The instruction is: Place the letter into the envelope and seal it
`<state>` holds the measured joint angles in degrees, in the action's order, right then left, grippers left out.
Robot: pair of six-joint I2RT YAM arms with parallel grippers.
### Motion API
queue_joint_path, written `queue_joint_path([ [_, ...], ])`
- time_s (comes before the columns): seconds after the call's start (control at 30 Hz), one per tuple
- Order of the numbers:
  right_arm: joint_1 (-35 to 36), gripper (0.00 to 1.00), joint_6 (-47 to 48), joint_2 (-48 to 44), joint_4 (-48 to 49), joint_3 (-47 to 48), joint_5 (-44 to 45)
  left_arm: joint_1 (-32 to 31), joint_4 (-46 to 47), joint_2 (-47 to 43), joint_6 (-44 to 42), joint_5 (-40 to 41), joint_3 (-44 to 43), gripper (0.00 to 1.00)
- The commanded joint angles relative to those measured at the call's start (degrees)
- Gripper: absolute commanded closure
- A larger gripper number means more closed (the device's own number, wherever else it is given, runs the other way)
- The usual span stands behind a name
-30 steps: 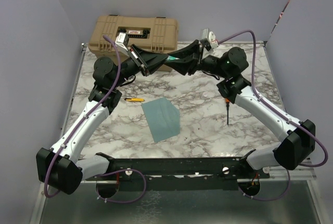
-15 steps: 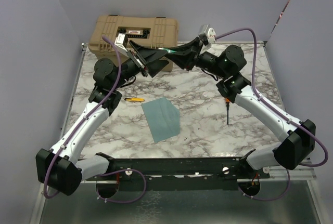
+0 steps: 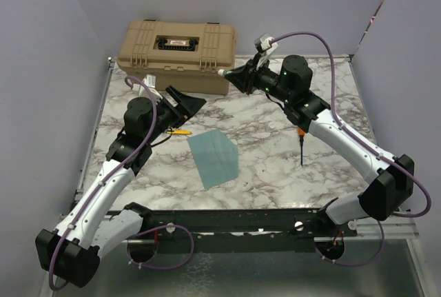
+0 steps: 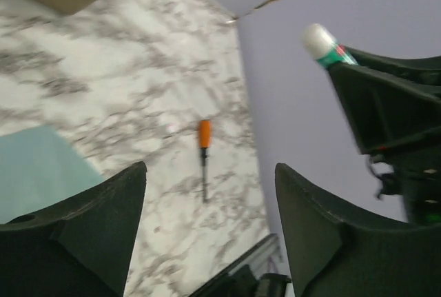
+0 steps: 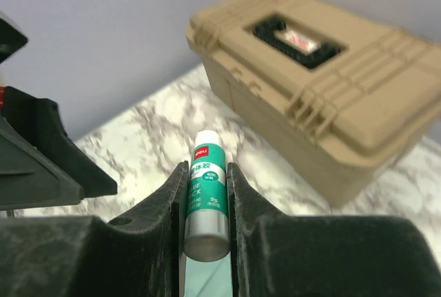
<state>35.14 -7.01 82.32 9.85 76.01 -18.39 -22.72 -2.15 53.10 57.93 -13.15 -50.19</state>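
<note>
The teal envelope [image 3: 213, 158] lies flat on the marble table, between the two arms; one corner of it shows in the left wrist view [image 4: 34, 166]. The letter is out of view. My right gripper [image 3: 229, 74] hangs in front of the tan case, shut on a green-and-white glue stick [image 5: 205, 193] that points away from the wrist. A strip of envelope [image 5: 207, 280] shows below the stick. My left gripper [image 3: 189, 97] stands open and holds nothing, left of and apart from the right one. From the left wrist, the glue stick [image 4: 324, 43] sticks out of the right fingers [image 4: 386, 97].
A tan hard case [image 3: 179, 45] stands at the back left of the table. An orange-handled screwdriver [image 3: 301, 147] lies to the right of the envelope, and a small yellow tool [image 3: 178, 131] to its left. Lilac walls close in three sides.
My left gripper opened, let go of the glue stick and drew back to the left and nearer. My right gripper closed on the stick and keeps it.
</note>
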Motion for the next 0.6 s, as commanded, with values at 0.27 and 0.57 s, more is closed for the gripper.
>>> queue_joint_path([
  [0.27,7.9,0.99,-2.9,3.8,-16.9,-9.9,10.4,0.0,-10.4,13.1,-6.9,6.0,10.3,0.56],
  [0.57,14.5,1.00,1.0,9.6,-18.4,-16.1,16.2,0.0,-2.0,30.2,-9.3,0.4,7.4,0.76],
])
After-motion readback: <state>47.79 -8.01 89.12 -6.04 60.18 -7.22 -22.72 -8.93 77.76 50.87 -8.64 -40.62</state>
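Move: The envelope lies flat about 31 cm below my left hand, some 5 cm to its right and 3 cm back. From my right hand, which already grips the glue stick, the envelope is about 8 cm back, 5 cm to the left and 36 cm down. On the table, the yellow knife sits about 9 cm ahead and 10 cm left of my left hand. The orange screwdriver lies roughly level with my right hand, 25 cm to its right. I bring both hands down together onto the envelope's airspace, each sinking about 25 cm and tipping its fingers some 40 degrees further downward. My right hand keeps the glue stick pinched and also draws back about 8 cm, over the flap side; my left drops almost straight towards the far left part of the envelope, its wide-open fingers closing to a narrow gap on nothing. ##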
